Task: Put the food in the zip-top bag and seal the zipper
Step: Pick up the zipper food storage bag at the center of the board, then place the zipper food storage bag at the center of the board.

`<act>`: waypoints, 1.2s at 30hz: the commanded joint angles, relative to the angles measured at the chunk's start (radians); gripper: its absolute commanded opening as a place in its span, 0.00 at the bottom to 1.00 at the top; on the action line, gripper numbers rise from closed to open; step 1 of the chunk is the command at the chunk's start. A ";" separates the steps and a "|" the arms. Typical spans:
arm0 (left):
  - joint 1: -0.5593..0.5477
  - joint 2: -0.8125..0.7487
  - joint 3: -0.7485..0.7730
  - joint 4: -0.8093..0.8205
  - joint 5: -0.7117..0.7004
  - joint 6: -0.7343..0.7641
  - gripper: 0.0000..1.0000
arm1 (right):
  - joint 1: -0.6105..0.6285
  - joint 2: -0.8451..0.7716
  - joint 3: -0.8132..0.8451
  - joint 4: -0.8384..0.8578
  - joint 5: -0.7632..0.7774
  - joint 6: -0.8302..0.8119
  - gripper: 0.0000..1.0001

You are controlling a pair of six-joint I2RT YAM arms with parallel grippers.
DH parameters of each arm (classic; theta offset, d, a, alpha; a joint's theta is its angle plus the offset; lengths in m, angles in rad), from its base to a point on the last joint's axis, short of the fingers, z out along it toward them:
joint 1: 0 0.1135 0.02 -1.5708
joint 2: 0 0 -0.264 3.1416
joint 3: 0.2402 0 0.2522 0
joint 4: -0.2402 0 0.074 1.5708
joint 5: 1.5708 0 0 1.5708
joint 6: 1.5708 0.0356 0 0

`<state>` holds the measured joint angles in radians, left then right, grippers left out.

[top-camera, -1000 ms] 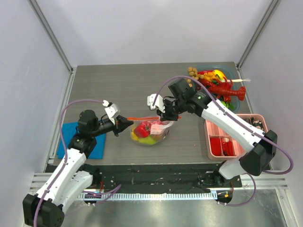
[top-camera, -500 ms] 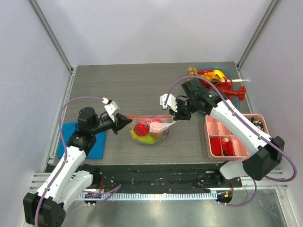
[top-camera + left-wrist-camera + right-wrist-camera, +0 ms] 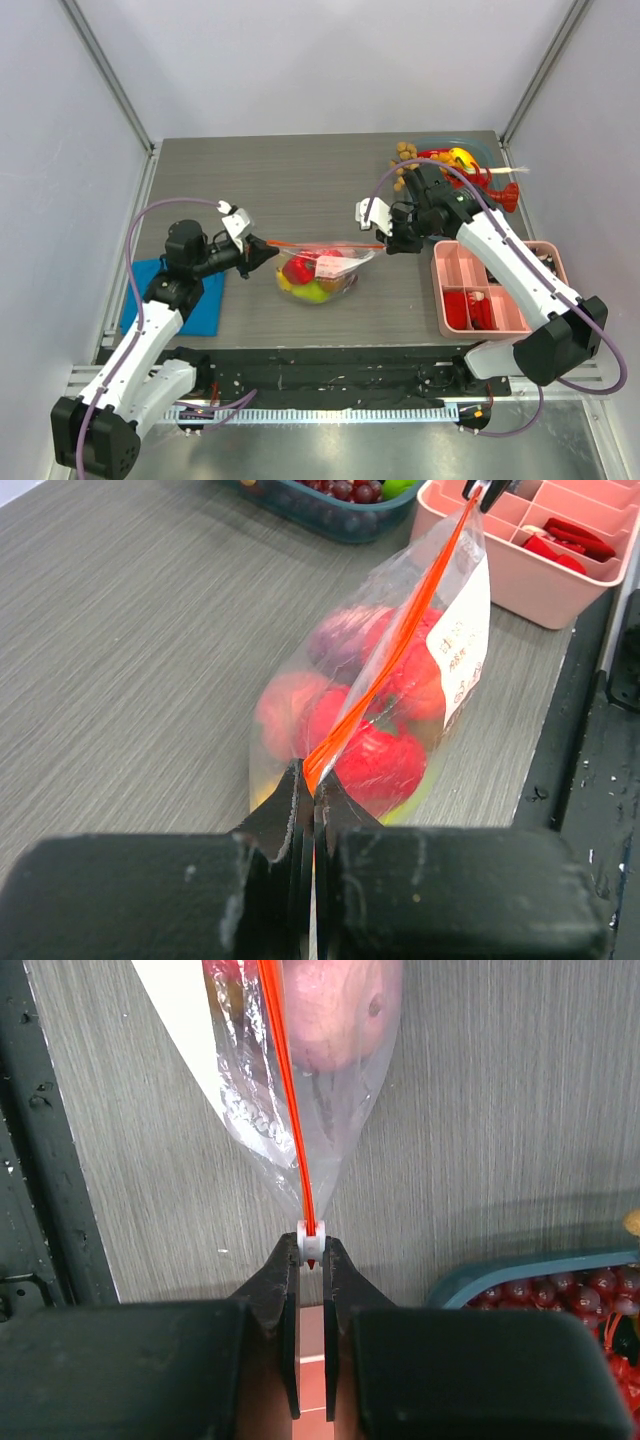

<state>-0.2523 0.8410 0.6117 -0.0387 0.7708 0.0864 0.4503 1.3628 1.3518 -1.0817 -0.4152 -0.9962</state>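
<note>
The clear zip-top bag stands on the table's middle with red, yellow, green and purple toy food inside; the fruits also show in the left wrist view. Its orange-red zipper is stretched taut between both grippers. My left gripper is shut on the zipper's left end. My right gripper is shut on the white slider piece at the zipper's right end. The bag hangs below the strip in the right wrist view.
A pink compartment tray with red items lies at the right. A teal bowl of toy food, including a red lobster, stands at the back right. A folded blue cloth lies under the left arm.
My right gripper has moved right along the zipper with the white slider, stretching the strip out. The left gripper has held its end and barely moved.
</note>
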 commanded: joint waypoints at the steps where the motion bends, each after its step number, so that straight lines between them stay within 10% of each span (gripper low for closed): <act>1: 0.031 0.009 0.082 0.034 0.002 0.024 0.00 | -0.044 -0.028 0.047 -0.121 0.101 0.002 0.01; 23: -0.077 -0.168 0.198 -0.488 0.173 0.013 0.00 | 0.146 -0.248 0.071 -0.321 -0.031 0.432 0.01; 36: -0.071 0.299 0.163 -0.274 -0.160 -0.151 0.00 | 0.005 0.209 0.118 0.060 0.162 0.331 0.01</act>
<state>-0.3313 1.0878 0.7696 -0.4271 0.7193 -0.0166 0.5110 1.4750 1.3552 -1.1294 -0.2905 -0.6365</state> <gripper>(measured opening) 0.014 0.099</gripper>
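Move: Both grippers already hold the orange zipper of the food-filled bag, one at each end. From the left gripper the filled body lies about 12 cm right, 4 cm back and 10 cm below, with the blue cloth some 28 cm left and 10 cm back. From the right gripper the body is roughly 16 cm left, 4 cm back and 9 cm below; the pink tray is about 34 cm right and 8 cm back, the produce bowl 24 cm right and 20 cm ahead. Keep both grippers shut on the zipper ends and swing them together: lift and draw back towards the bases about 10 cm, rising 7 to 9 cm, then reverse forward and down, ending a little behind and some 5 cm below the start. On the way down tip the left fingers downward about 30 degrees, and tilt the right wrist while turning it clockwise. ##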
